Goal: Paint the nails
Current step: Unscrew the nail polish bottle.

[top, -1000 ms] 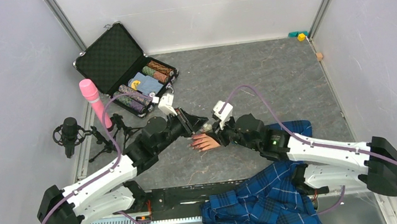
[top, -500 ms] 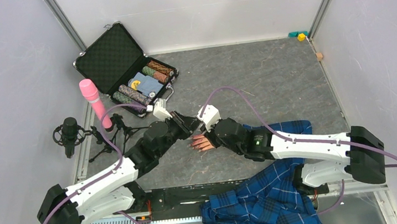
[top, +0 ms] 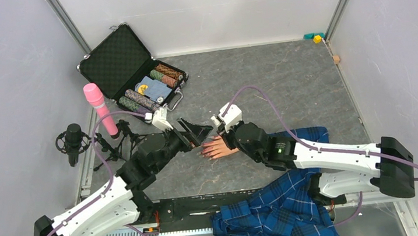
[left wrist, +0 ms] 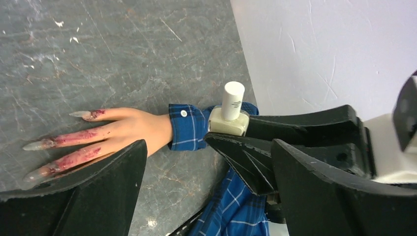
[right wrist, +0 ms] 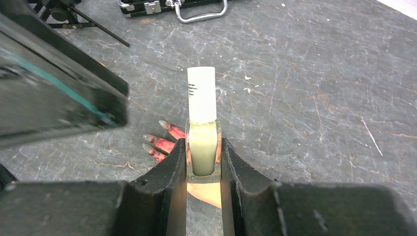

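A flesh-coloured mannequin hand (top: 218, 148) lies flat on the grey table, its blue plaid sleeve (left wrist: 189, 128) running off to the right. The nails (left wrist: 38, 146) are long and pointed, and the fingers are smeared red. The nails (right wrist: 158, 142) also show just beyond the bottle. My right gripper (right wrist: 203, 147) is shut on a small clear bottle (right wrist: 202, 145) of pale polish, white cap (right wrist: 201, 93) on, held upright above the hand. My left gripper (left wrist: 206, 145) stands wide open with nothing in it. It hangs just left of the bottle (left wrist: 227, 121), over the fingers.
An open black case (top: 131, 73) of poker chips lies at the back left; its handle (right wrist: 199, 12) is near. A pink microphone (top: 99, 109) and a black one on a tripod (top: 74, 142) stand left. Plaid cloth (top: 275, 216) hangs off the near edge.
My left gripper has gone from nearly shut at the bottle's cap to wide open and has drawn back to the left. The right gripper still holds the bottle.
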Motion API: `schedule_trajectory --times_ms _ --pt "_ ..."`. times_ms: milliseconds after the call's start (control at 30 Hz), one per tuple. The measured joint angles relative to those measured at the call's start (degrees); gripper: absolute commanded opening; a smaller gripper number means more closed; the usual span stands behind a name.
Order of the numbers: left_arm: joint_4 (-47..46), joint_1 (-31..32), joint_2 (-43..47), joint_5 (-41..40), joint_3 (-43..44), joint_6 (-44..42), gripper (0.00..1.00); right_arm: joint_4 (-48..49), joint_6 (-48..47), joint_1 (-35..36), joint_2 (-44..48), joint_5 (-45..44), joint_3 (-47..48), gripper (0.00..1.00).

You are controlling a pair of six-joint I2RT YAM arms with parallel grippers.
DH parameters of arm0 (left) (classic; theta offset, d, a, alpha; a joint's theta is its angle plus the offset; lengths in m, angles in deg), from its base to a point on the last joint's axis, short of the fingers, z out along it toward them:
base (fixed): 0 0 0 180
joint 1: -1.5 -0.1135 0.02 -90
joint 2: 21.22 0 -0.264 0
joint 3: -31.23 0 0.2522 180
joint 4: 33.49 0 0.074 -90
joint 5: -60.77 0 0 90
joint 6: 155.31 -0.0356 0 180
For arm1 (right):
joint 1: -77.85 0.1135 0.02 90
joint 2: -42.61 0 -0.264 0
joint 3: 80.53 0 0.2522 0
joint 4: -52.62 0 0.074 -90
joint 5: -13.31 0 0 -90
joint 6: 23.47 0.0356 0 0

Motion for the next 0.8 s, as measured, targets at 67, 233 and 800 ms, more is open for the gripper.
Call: schedule_trajectory --times_ms 67,233,800 --pt "1.5 -0.1 1.7 -0.5 0.6 -1.9 1.0 0.0 0.0 0.0 0.6 -0.5 -0.6 0.0" --pt "3.9 -0.7 2.1 0.9 2.6 -7.0 1.0 -0.5 -0.2 -0.5 1.8 0.3 -2.1 0.0" --pt "1.9 -3.4 -3.0 23.6 6.5 -17.7 1.0 13.3 3.4 -12.9 14.6 40.8 -15.5 0.0"
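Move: The right hand still pinches the closed nail polish bottle, white cap up. From the open left hand the bottle lies about 5 cm right, 3 cm ahead and level. The mannequin hand is some 15 cm below, 4 cm ahead and 5 cm right of the left hand; the shirt cuff lies 12 cm farther right. From the right hand, the left fingers are 6 cm left and 3 cm back, about level. Right hand draws the bottle back 5 cm, counter-clockwise; open left swings clockwise, back, right and up towards it. ##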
